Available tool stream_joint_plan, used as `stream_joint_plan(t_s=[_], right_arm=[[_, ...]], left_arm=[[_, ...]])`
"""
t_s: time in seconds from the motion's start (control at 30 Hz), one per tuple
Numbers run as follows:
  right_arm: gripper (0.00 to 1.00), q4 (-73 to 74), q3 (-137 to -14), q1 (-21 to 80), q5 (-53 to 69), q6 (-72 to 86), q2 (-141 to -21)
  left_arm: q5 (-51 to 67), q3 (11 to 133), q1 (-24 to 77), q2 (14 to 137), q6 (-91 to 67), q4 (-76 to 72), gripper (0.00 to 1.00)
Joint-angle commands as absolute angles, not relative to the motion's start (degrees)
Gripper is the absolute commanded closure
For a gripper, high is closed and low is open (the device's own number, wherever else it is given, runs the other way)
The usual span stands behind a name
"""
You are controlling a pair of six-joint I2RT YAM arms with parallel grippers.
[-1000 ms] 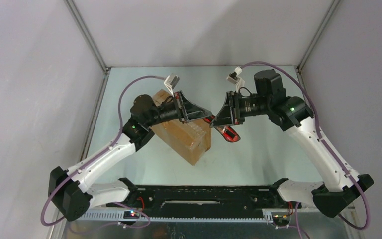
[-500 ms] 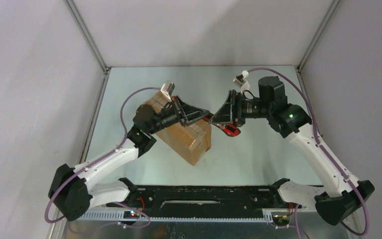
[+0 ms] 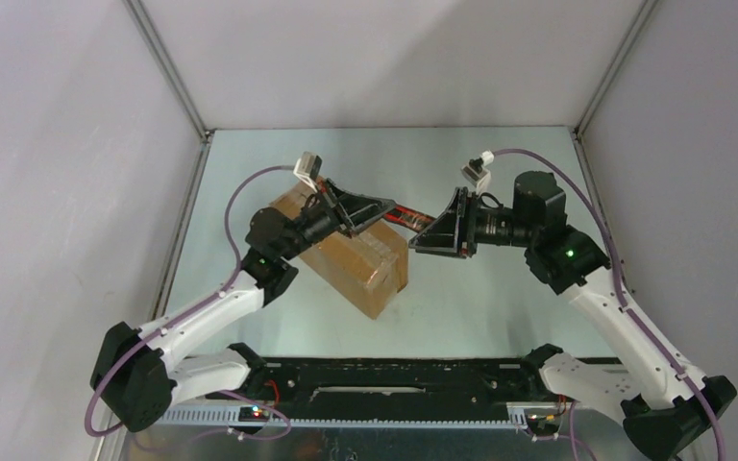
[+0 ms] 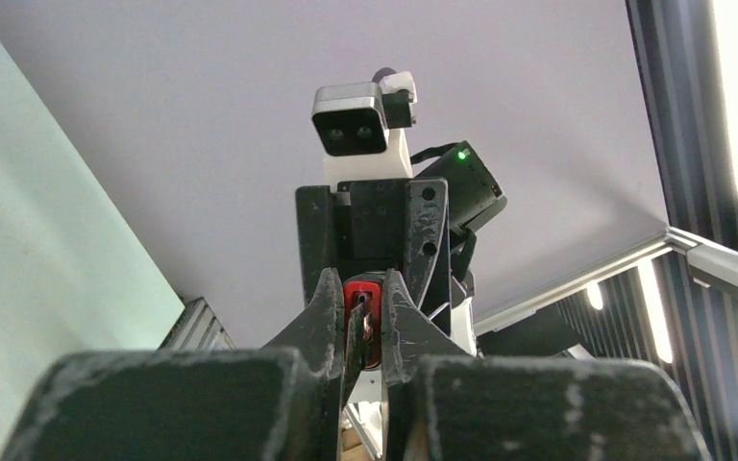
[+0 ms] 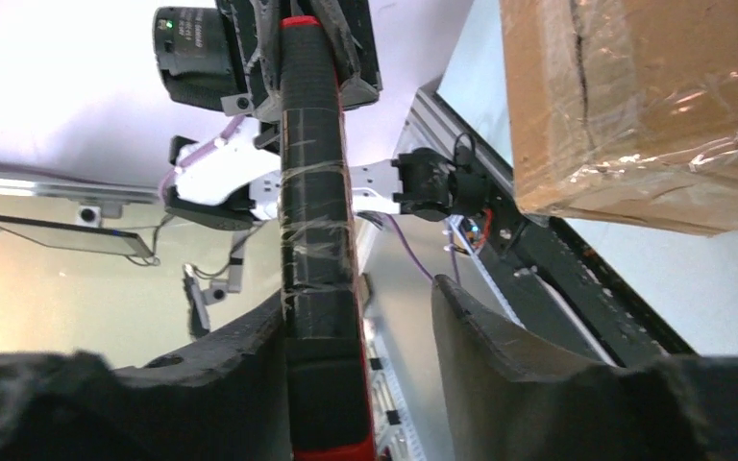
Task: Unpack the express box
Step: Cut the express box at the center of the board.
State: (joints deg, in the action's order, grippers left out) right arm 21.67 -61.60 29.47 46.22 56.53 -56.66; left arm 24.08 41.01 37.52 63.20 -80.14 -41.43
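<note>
The express box [image 3: 360, 264], brown cardboard with clear tape, lies slanted on the table under my left arm; one taped corner of it [image 5: 634, 106] shows in the right wrist view. A red and black utility knife [image 3: 413, 214] hangs in the air between the two grippers. My left gripper [image 3: 391, 206] is shut on one end of the knife [image 4: 365, 309], and the jaws pinch it [image 4: 360, 288]. My right gripper [image 3: 432, 230] is open around the other end. There the knife [image 5: 312, 192] rests against one finger, with a clear gap to the other [image 5: 357, 303].
Grey walls and metal frame posts [image 3: 168, 72] enclose the pale table [image 3: 500, 288]. The black base rail [image 3: 394, 375] runs along the near edge. My right arm's wrist and camera [image 4: 365, 125] face the left wrist view closely.
The right gripper has opened off the knife and has turned a little. The left gripper has shut on the knife and shifted it slightly.
</note>
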Motion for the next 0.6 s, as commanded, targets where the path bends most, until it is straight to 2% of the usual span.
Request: stream_joint_plan(t_s=[0.0,0.23,0.3,0.57], right_arm=[[0.54,14.4,-61.7,30.5,45.2,60.1,-55.5],[0.65,14.0,-61.7,25.4,47.3,60.9,-53.8],[0.7,14.1,-61.7,25.8,48.7,61.0,-54.5],[0.68,16.5,-61.8,30.3,48.2,59.5,-56.1]], left_arm=[[23.6,40.3,37.3,62.2,-81.3,-45.7,1.0],[25.4,40.5,37.3,61.2,-79.7,-43.3,1.0],[25.6,40.6,37.3,60.9,-79.1,-42.3,1.0],[24.6,41.0,37.3,60.1,-77.2,-39.6,1.0]])
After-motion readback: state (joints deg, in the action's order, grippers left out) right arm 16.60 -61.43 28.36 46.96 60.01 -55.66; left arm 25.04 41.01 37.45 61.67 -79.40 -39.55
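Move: The cutter, one end already pinched in the left gripper, has its middle about 2 cm above the right hand point, some 1 cm ahead and 1 cm left, so it runs off-centre between the open right fingers. The express box sits roughly 15 cm to the right hand's left, about level with it fore and aft and some 18 cm lower. From the left hand the cutter's middle is about 4 cm back, 5 cm right and 1 cm below. The right hand rises about 2 cm to bring the cutter's handle midway between its fingers, edging about 1 cm forward and 1 cm right on the way and then mostly back again, while its fingertips tip up some 5 degrees. Its fingers close from just over half open to about a third, both pads ending up against the handle's sides, while the left hand keeps its pinch on the other end and holds the cutter almost still over the box. ##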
